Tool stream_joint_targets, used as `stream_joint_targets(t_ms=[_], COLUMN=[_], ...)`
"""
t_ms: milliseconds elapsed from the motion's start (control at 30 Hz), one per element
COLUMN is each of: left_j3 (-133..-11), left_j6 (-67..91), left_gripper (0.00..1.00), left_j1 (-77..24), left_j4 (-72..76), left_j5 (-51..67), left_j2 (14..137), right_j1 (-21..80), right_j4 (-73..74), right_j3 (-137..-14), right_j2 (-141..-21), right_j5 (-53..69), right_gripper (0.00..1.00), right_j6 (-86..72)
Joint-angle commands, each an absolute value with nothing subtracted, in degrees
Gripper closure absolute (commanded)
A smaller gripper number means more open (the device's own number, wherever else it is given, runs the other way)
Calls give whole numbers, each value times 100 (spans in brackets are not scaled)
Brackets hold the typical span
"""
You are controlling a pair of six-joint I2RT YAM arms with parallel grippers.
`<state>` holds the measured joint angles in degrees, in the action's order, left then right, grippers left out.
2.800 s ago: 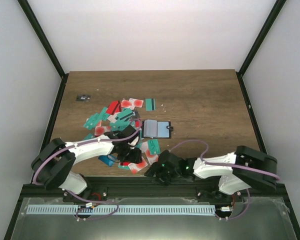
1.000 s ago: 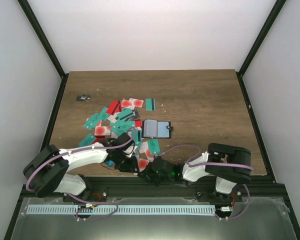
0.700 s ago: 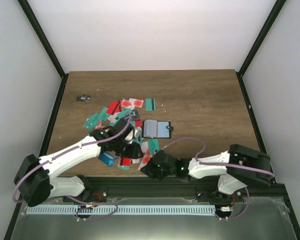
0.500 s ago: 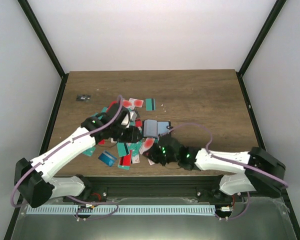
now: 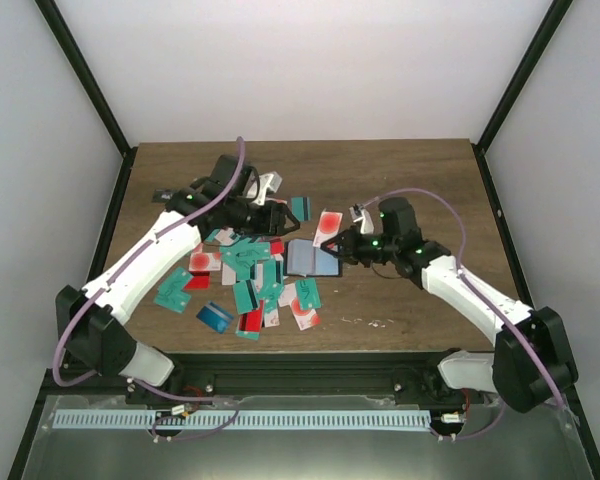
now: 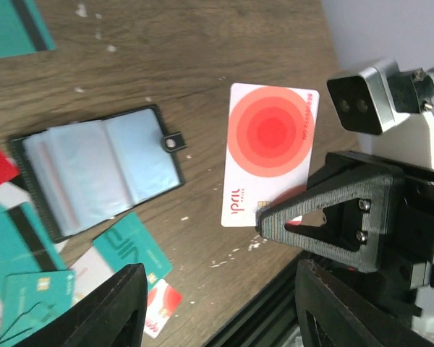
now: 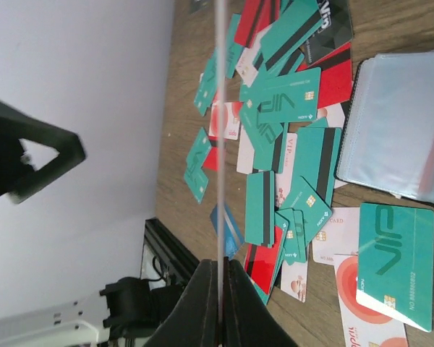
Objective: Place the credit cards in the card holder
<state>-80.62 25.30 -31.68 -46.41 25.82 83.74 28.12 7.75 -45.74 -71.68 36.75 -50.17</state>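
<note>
The card holder (image 5: 312, 258) lies open on the table, grey and light-blue inside, with its snap tab to the right; it also shows in the wrist views (image 6: 101, 173) (image 7: 405, 137). My right gripper (image 5: 342, 243) is shut on a white credit card with a red circle (image 5: 328, 225), held in the air just above and right of the holder. That card faces the left wrist camera (image 6: 271, 163) and shows edge-on in the right wrist view (image 7: 220, 130) between my shut jaws (image 7: 220, 267). My left gripper (image 5: 280, 215) hovers open and empty (image 6: 217, 278) over the far side of the loose credit cards (image 5: 250, 270).
Teal, red, blue and white cards (image 7: 282, 108) are scattered left of and in front of the holder. One teal card (image 5: 300, 207) lies apart behind it. A tiny dark grey object (image 5: 166, 195) sits at the far left, near the table's edge and black frame post.
Both arms have swung from the near edge out over the table. The right gripper has carried the white red-circle card up beside the holder. The left gripper has moved behind the pile.
</note>
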Motion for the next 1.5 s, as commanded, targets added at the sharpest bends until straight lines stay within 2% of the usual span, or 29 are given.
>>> stream_joint_targets(t_ms=[0, 267, 433, 633, 733, 1067, 1100, 1200, 1233, 1333, 1467], left_j3=[-8042, -7640, -7760, -7537, -7425, -7304, -7309, -7384, -7469, -7839, -8428], left_j6=[2605, 2735, 2688, 2741, 2838, 2987, 2957, 2782, 2669, 2149, 1669], left_gripper=[42, 42, 47, 62, 73, 96, 96, 96, 96, 96, 96], left_j1=[-3129, -3095, -3054, -2895, -2894, -2892, -2892, -2847, -2815, -2771, -2783], left_j4=[-3925, -2379, -2177, -1681, -1384, -846, -878, -1291, -1578, -2536, -3364], left_j5=[3607, 4558, 4711, 5235, 5505, 5942, 5892, 5471, 5278, 4593, 3978], left_j2=[8635, 9213, 9575, 9578, 9560, 9522, 9511, 9600, 9684, 10055, 10656], right_j1=[2198, 1859, 1862, 1859, 1862, 1854, 1856, 1818, 1787, 1645, 1405], right_j4=[638, 91, -152, -246, -399, -361, -211, 452, 780, 1522, 2064], right_j3=[-4707, -4558, -4607, -4717, -4722, -4955, -4990, -5137, -5201, -5257, -5214], right_j2=[-7267, -7609, -7621, -7673, -7703, -7884, -7923, -8042, -8091, -8230, -8475], right_j5=[5377, 6261, 6470, 6629, 6724, 6714, 6639, 6160, 5908, 5113, 4273], right_gripper=[99, 99, 99, 99, 99, 98, 94, 61, 54, 48, 46], right_j6=[-4243, -3771, -3846, -3832, -3950, -3961, -3895, -3574, -3447, -3204, -3230])
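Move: The red-circled card is already in the right hand's fingers, pinched at its near corner, its middle some 4 cm ahead and 1 cm to the left. From the open, empty left hand that card's middle lies about 9 cm to the right, level fore and aft, and 4 cm lower. On the table about 24 cm below the left hand, the open card holder lies 5 cm ahead and 9 cm right, the card pile 6 cm ahead and 12 cm left. Rightward by about 7 cm and a little forward, dipping on the way, the left hand comes to the card, fingers levelling some 25 degrees, and pinches its far end. The right hand, still gripping, raises the card about 3 cm, turning counter-clockwise, then opens and lets go; both hands finally travel forward and down. ##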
